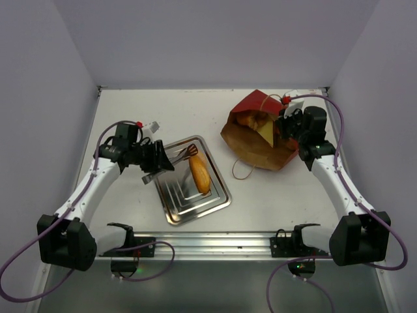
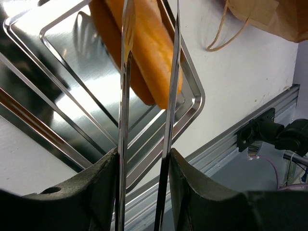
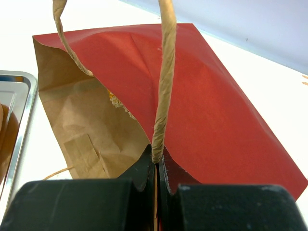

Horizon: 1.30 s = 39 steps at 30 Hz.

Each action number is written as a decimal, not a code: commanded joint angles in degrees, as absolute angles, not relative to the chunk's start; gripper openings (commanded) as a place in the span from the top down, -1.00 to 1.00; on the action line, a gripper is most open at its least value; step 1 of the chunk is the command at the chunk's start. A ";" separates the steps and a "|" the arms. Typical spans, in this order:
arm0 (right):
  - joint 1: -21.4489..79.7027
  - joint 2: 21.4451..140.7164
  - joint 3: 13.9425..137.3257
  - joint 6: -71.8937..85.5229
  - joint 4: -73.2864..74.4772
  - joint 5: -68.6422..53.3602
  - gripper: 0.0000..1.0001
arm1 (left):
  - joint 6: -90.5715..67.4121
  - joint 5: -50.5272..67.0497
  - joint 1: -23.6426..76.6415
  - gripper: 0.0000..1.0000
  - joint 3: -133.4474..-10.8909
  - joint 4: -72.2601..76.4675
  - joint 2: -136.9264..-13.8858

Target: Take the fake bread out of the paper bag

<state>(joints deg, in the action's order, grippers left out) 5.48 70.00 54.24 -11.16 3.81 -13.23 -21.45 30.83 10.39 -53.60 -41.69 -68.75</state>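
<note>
A long golden baguette [image 1: 200, 176] of the fake bread lies on the silver tray [image 1: 176, 202]. My left gripper [image 1: 163, 163] is shut on metal tongs [image 1: 182, 155]. In the left wrist view the two tong arms [image 2: 126, 72] run apart over the baguette [image 2: 144, 43], pressed by my fingers [image 2: 192, 192]; their tips are out of view. The dark red paper bag [image 1: 251, 140] lies on its side at the right, mouth toward the tray. A pale yellow wedge [image 1: 265, 132] and a brown roll [image 1: 247, 120] show inside. My right gripper [image 3: 157, 161] is shut on the bag's rim at its string handle [image 3: 163, 86].
The bag's second string handle [image 1: 242, 171] loops on the table between bag and tray. A metal rail [image 1: 208, 242] runs along the near edge between the arm bases. White walls close in the table on three sides.
</note>
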 commanded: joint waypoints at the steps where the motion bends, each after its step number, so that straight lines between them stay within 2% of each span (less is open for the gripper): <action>1: 5.01 69.43 54.14 -10.90 2.72 -14.24 1.00 | -22.06 34.01 9.84 0.07 -54.84 -42.10 -65.13; 12: 5.10 69.61 54.14 -10.90 2.64 -14.24 1.00 | -30.31 46.84 10.46 0.14 -47.29 -31.74 -58.63; 16: 5.10 69.78 54.23 -10.81 2.64 -14.24 1.00 | -34.00 46.06 17.37 0.15 -46.84 -27.26 -58.97; 19: 5.01 69.79 54.23 -10.81 2.72 -14.15 1.00 | -37.08 41.85 23.88 0.15 -49.03 -23.91 -61.08; 28: 5.01 70.14 54.14 -10.72 2.46 -14.24 1.00 | -39.81 25.33 34.53 0.16 -58.17 -20.57 -69.94; 39: 4.92 69.96 54.05 -10.64 2.55 -14.41 1.00 | -33.23 2.21 44.55 0.16 -81.00 -23.28 -90.33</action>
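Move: The bread still in the tipped bag lies about 29 cm to the right of the left hand, some 24 cm ahead and 9 cm lower. From that hand, the bread on the tray is about 10 cm right, 2 cm ahead and 12 cm down; the loose bag handle is 26 cm right, 8 cm ahead and 15 cm down. From the right hand, the bagged bread is roughly 10 cm ahead, 7 cm left and 17 cm below. Rightward over the tray and towards the bag's open mouth the left hand carries the empty tongs, ending about 18 cm across and 6 cm higher; it lifts first, curves back some 5 cm, then sweeps forward again. The tongs tip up a little and turn clockwise, still held partly open. The right hand stays put, keeping its pinch on the bag's rim by the handle. ##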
